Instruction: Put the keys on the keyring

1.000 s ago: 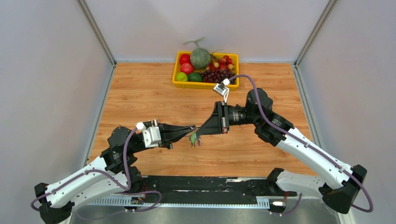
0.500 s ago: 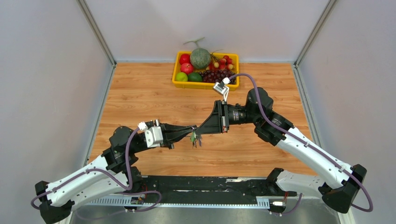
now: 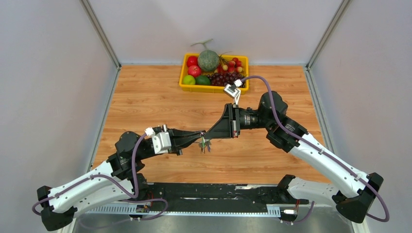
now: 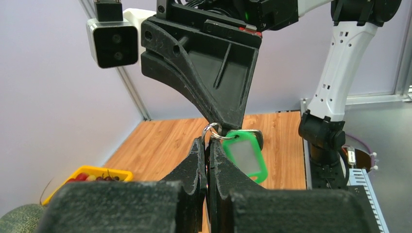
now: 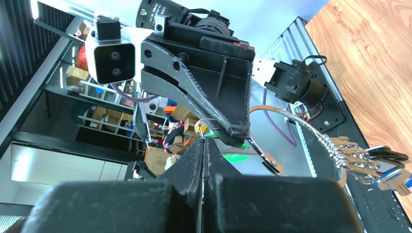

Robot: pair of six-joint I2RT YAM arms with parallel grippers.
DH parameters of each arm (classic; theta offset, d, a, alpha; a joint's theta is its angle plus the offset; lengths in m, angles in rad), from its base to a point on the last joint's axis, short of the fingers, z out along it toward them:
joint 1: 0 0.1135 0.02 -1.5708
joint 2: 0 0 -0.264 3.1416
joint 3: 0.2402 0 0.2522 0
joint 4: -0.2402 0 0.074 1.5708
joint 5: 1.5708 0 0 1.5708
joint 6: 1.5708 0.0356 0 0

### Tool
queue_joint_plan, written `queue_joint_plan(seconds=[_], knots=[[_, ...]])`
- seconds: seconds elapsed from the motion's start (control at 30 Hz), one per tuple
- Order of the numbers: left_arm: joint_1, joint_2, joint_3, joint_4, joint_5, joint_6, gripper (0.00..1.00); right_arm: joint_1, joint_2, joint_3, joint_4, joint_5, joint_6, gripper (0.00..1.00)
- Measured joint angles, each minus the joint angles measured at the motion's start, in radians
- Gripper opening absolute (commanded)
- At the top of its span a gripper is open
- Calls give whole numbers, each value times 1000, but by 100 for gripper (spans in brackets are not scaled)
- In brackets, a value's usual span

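Both grippers meet tip to tip above the table's middle. My left gripper (image 3: pixel 201 136) is shut on the keyring (image 4: pixel 212 130), a small silvery ring poking out between its fingertips (image 4: pixel 198 145). A green tag (image 4: pixel 245 156) hangs from that ring. My right gripper (image 3: pixel 207 137) is shut too, its tips (image 4: pixel 227 119) at the ring from the right, and a thin bit of wire shows at its tips (image 5: pixel 200 129). The keys (image 3: pixel 204 144) dangle under the meeting point. In the right wrist view several of them (image 5: pixel 357 162), one blue-headed (image 5: pixel 392 179), hang on a wide wire loop (image 5: pixel 296 119).
A yellow tray (image 3: pixel 214 89) of fruit stands at the back middle of the wooden table (image 3: pixel 155 102). Grey walls close in both sides. The black base rail (image 3: pixel 218 194) runs along the near edge.
Both grippers, still joined at the ring, have barely moved. The hanging keys are still in about the same place. Both stay shut.
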Motion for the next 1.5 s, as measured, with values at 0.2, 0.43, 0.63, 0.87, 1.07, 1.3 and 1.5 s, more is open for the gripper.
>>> queue_joint_plan(seconds=[0.2, 0.43, 0.63, 0.87, 1.07, 1.3, 1.5], knots=[[-10, 2, 0, 1, -3, 3, 0, 0, -19, 1, 16, 11, 3, 0], [-16, 2, 0, -4, -3, 3, 0, 0, -25, 1, 34, 18, 11, 0], [-17, -1, 0, -6, 0, 3, 2, 0, -25, 1, 35, 18, 17, 0], [-17, -1, 0, -6, 2, 2, 31, 0, -24, 1, 42, 18, 20, 0], [-26, 3, 0, -16, 22, -1, 43, 0, -24, 1, 56, 34, 22, 0], [-28, 12, 0, -18, 28, -2, 47, 0, -24, 1, 56, 45, 22, 0], [-29, 27, 0, -18, 8, -2, 49, 0, -24, 1, 56, 45, 21, 0]])
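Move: The thin small ring with the green tag, pinched in the right hand's tips, lies about 2 cm to the left hand's right, 1 cm back and about 1 cm higher. The keyring's end, pinched by the left hand, is roughly 3 cm to the right hand's left, level fore and aft and 1 cm lower. From the right hand the green tag hangs about 2 cm back and 2 cm below, with no sideways offset; the key bunch is some 7 cm below, 1 cm back and 1 cm left. The small ring with the green tag stays pinched in the right hand's shut fingers as that hand rises about 1.5 cm, mostly at the start, away from the left fingertips. The left hand keeps its pinch on the keyring, then opens to about half, letting go of it, while easing down and back about 1 cm around the loop. ##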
